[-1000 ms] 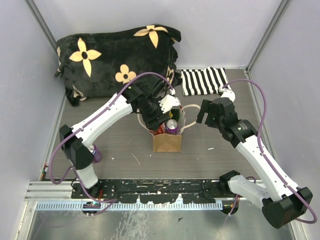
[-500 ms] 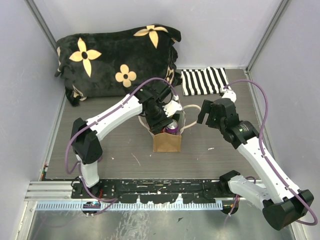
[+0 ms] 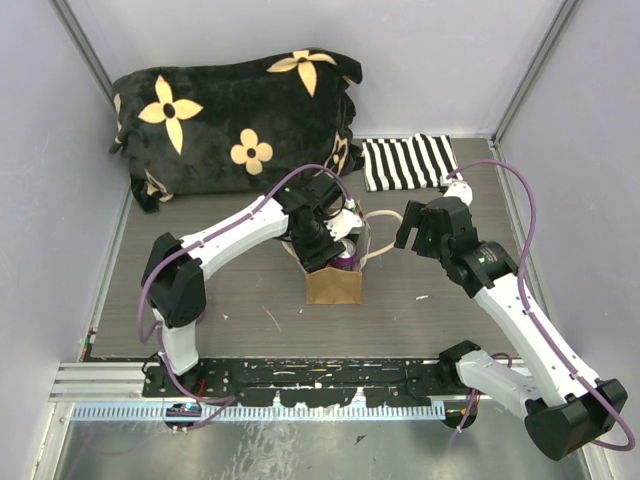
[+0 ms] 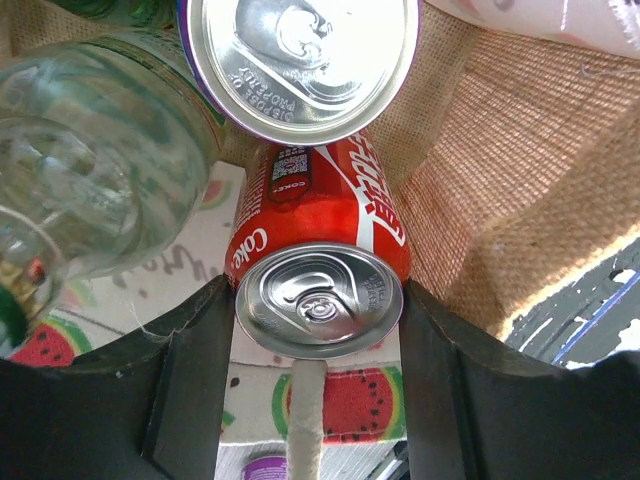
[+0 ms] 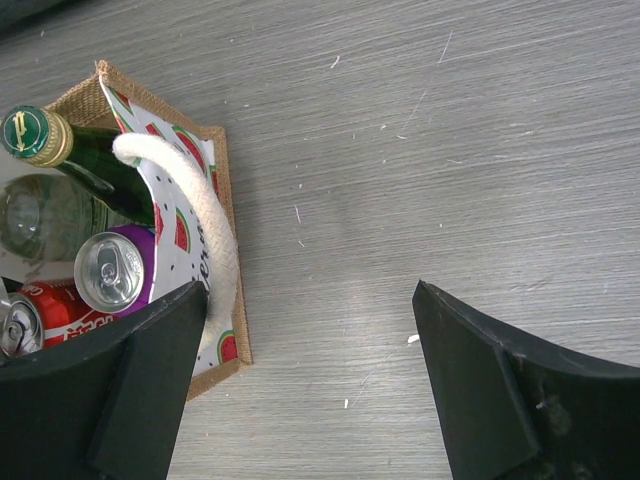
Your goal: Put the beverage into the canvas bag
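Observation:
The canvas bag [image 3: 333, 286] stands mid-table, tan with a watermelon-print lining [image 4: 350, 395] and cream rope handles [image 3: 378, 215]. My left gripper [image 3: 326, 246] reaches down into its mouth, shut on a red Coke can [image 4: 320, 225]; both black fingers [image 4: 195, 380] press the can's sides just below its silver top. A purple can [image 4: 300, 60] and a clear bottle [image 4: 90, 160] stand in the bag beside it. My right gripper [image 3: 413, 226] is open and empty over bare table, right of the bag; its view shows the bag [image 5: 232, 250] holding a green bottle [image 5: 40, 135], the purple can [image 5: 112, 272] and the red can [image 5: 60, 312].
A big black plush item with yellow flowers [image 3: 235, 115] lies at the back left. A black-and-white striped cloth [image 3: 405, 162] lies at the back right. Grey walls close in the table on three sides.
My left arm has shifted a little right, its gripper still at the bag's mouth, beside the purple can. The right arm has hardly moved.

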`<state>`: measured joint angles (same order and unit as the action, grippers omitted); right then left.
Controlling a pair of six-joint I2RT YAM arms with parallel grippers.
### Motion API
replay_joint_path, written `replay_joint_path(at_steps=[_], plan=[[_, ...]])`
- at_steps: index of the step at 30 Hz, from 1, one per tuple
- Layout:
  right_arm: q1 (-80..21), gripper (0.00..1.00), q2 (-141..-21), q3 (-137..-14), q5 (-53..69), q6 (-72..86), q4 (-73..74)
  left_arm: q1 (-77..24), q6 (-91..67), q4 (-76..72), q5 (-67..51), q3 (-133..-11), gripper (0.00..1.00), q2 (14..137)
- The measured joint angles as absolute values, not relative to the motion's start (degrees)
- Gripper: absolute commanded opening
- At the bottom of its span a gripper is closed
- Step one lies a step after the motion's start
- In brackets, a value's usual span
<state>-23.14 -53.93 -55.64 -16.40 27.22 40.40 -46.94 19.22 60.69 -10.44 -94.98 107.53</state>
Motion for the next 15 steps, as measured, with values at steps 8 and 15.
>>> replay_joint_path(at_steps=[8, 15], plan=[[-23.1, 0.89, -54.0, -55.6, -16.4, 27.2, 40.5, -47.2, 18.8, 57.7, -10.5, -92.5, 0.29, 107.5], [-23.1, 0.89, -54.0, -55.6, -16.4, 27.4, 40.6, -47.5, 19.0, 58.1, -9.7, -92.6, 0.92, 107.5]])
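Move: Down in the canvas bag, the left hand already holds the red can by its lid end; the bag's middle is about 4 cm ahead, 3 cm right and 6 cm below. The purple can is some 5 cm right and 1 cm ahead. The glass bottle stands about 6 cm ahead and 3 cm right, the green bottle roughly 9 cm ahead and 7 cm right. From the right hand, the bag's middle is about 14 cm left, 2 cm ahead and 15 cm below. Sinking the last 1 cm or so into the near left part of the bag, the left hand sets the red can lower beside the purple can, then stays nearly still without turning. Only at the end do its fingers open, by about a fifth of their range, letting go of the can; the farther-out finger stands clear of it. ##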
